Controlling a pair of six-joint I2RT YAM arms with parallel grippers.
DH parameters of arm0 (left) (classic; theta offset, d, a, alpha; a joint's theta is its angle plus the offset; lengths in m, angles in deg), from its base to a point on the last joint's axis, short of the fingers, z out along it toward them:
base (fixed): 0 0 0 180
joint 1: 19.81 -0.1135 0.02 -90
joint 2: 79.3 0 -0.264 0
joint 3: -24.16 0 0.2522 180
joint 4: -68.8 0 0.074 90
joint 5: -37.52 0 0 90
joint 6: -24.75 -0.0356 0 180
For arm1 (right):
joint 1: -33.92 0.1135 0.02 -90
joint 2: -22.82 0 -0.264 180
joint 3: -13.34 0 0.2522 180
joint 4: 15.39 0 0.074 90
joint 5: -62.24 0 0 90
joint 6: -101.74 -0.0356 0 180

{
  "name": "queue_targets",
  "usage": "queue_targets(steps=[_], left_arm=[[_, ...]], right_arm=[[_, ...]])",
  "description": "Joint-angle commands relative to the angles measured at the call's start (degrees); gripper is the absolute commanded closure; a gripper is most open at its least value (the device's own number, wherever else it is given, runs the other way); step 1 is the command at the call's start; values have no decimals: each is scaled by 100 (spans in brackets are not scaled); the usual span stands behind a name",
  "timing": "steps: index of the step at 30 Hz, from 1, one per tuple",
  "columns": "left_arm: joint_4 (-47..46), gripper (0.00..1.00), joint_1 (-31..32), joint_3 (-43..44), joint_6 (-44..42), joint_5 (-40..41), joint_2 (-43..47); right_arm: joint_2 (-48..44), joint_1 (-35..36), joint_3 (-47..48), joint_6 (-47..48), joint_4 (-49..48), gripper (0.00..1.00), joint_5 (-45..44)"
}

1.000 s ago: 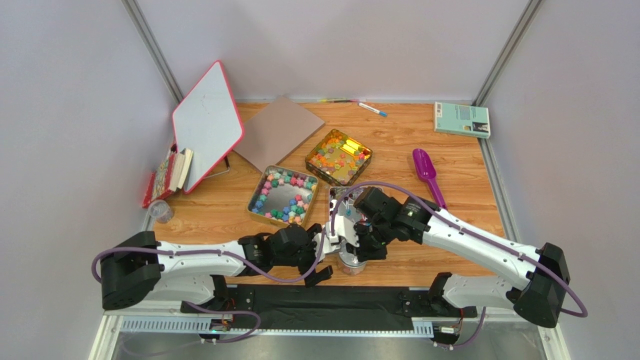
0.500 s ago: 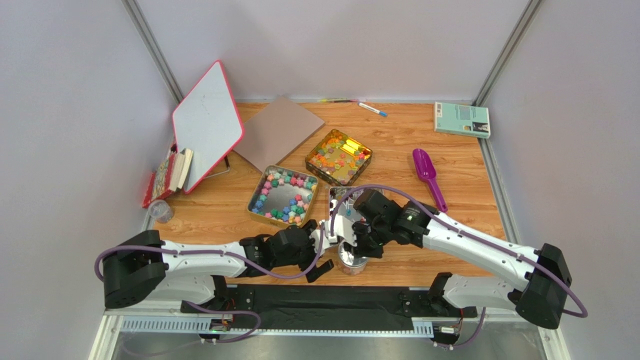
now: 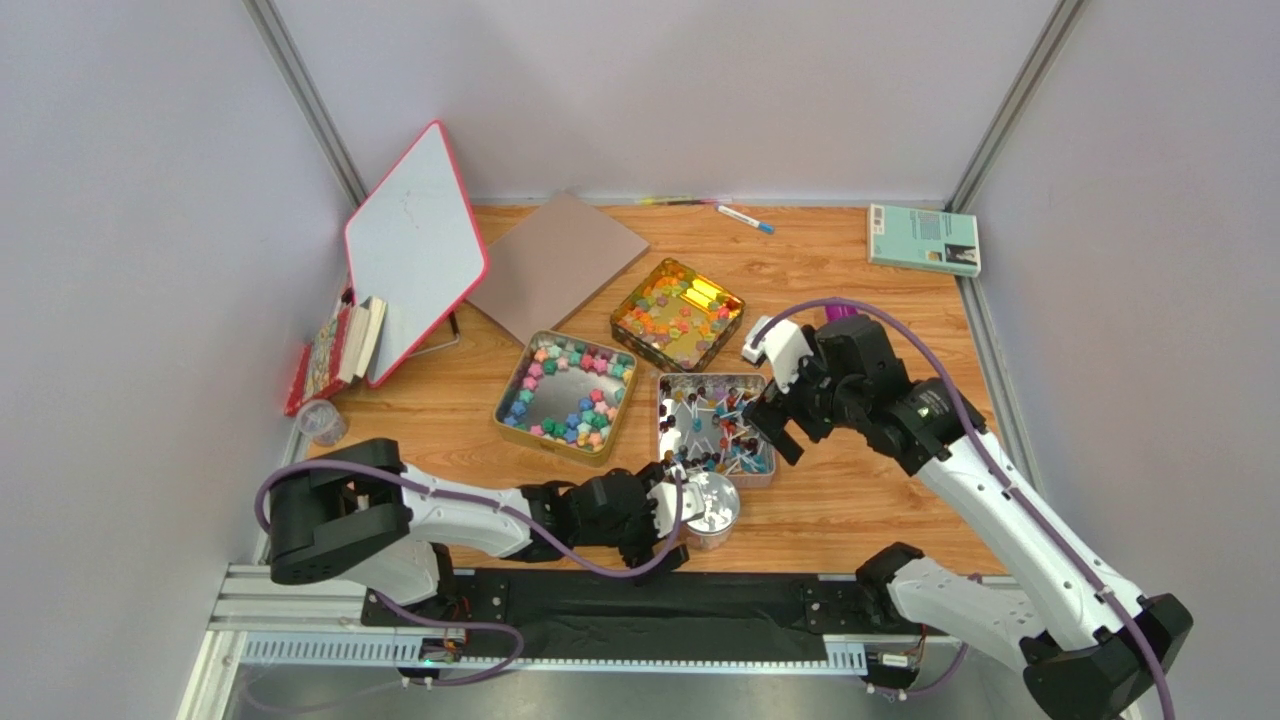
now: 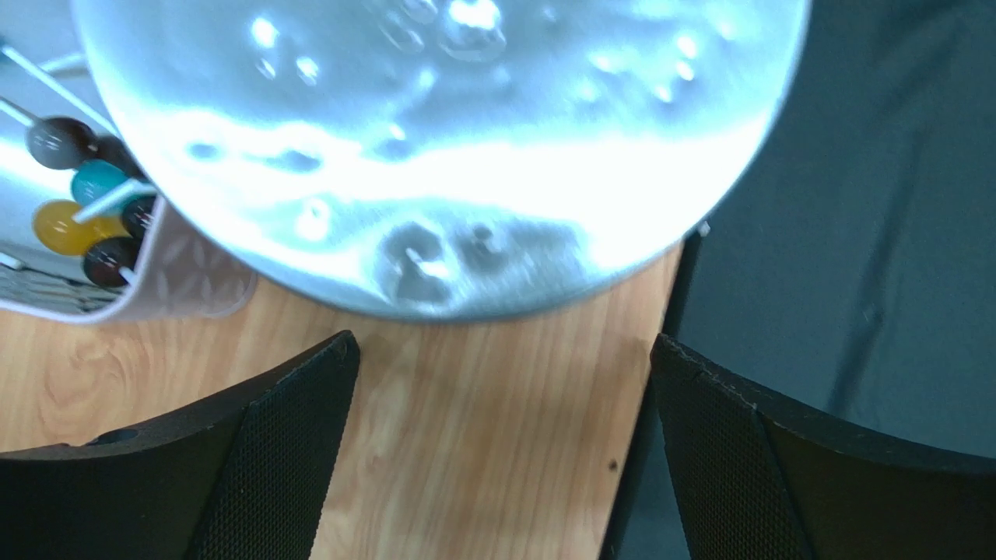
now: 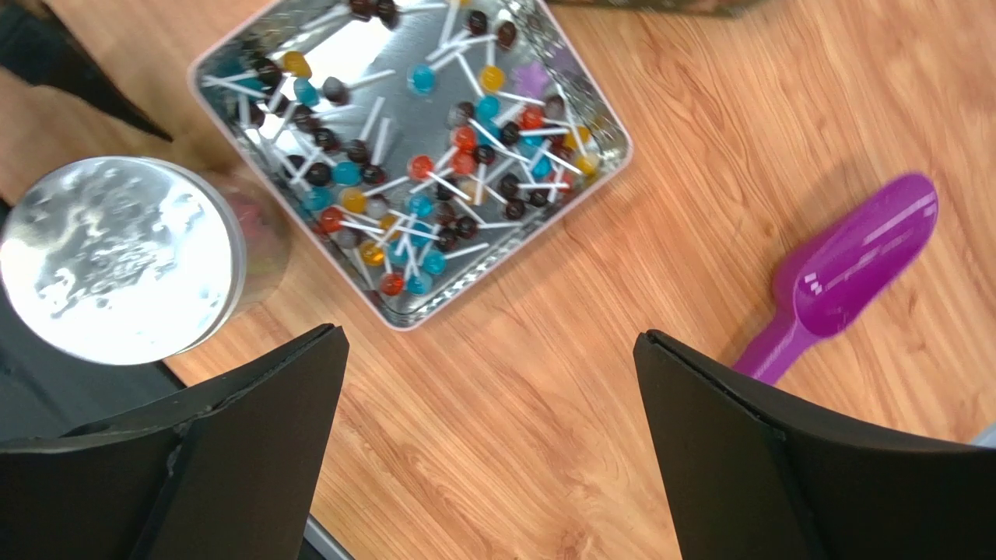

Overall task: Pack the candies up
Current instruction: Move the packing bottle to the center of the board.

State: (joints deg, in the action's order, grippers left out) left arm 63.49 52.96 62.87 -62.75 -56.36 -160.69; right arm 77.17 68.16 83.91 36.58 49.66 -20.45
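Pastel candies (image 3: 559,359) line a square tin (image 3: 516,380). Orange-yellow and mixed candies (image 3: 672,312) fill a second tin behind it. A third tin (image 3: 670,435) holds small lollipops (image 5: 412,167); its corner shows in the left wrist view (image 4: 175,286). A clear jar with a silver lid (image 3: 708,509) stands near the front edge, also in the left wrist view (image 4: 444,140) and right wrist view (image 5: 117,259). My left gripper (image 3: 672,519) is open, its fingers level with the jar's near side. My right gripper (image 3: 769,431) is open and empty above the lollipop tin's right side.
A purple scoop (image 5: 851,274) lies right of the lollipop tin. A whiteboard (image 3: 413,248), a brown board (image 3: 556,258), books (image 3: 338,345) and a small cup (image 3: 319,423) sit at the left. A teal book (image 3: 923,239) and pens (image 3: 724,210) lie at the back.
My right gripper has left the jar's lid and moved up and right, over the lollipop tin. My left arm has reached further right, closer to the jar.
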Motion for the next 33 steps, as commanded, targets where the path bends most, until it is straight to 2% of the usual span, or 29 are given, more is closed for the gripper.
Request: queue_targets(steps=[1,3,9,14,17,21,25,29,33], left_arm=[[-781,1,53,159,127,378,-395],[-1133,1,53,116,145,379,-615],[-1757,1,53,-157,75,196,-1063],[-2599,0,62,-148,-56,125,-2266],[-2698,1,62,36,-31,151,-2733],[-2769,0,97,229,-74,212,-3049],[-2786,0,97,361,-198,379,-3208],[-3355,1,88,414,-241,230,-3436],[-3769,0,97,704,-689,238,-3832]], right_arm=[[129,-549,277,-243,-75,0,-19],[129,-961,339,-208,-58,0,42],[400,-2210,594,433,302,0,1262],[682,-2921,506,1057,338,0,2010],[849,-3238,410,1477,373,0,2493],[1016,-3327,312,2217,750,1,2924],[973,-3345,558,3069,1916,1,3548],[885,-3336,655,4017,2797,1,3690],[596,-3336,690,4756,3430,0,3672]])
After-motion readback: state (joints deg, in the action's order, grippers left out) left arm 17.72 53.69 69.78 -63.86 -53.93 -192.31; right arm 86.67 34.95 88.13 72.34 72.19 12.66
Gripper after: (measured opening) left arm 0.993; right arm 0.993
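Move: The lidded packing bottle stands about 5 cm to the right of the open left hand and 1 cm ahead, its middle some 3 cm higher. From that hand the lollipop tin lies about 13 cm ahead and 5 cm right, the star-candy tin 16 cm ahead and 13 cm left. From the right hand the bottle is roughly 10 cm back, 8 cm left and 13 cm below. Left hand sweeps 10 cm right, open fingers straddling and pushing the bottle; right hand goes right-forward, then back. ##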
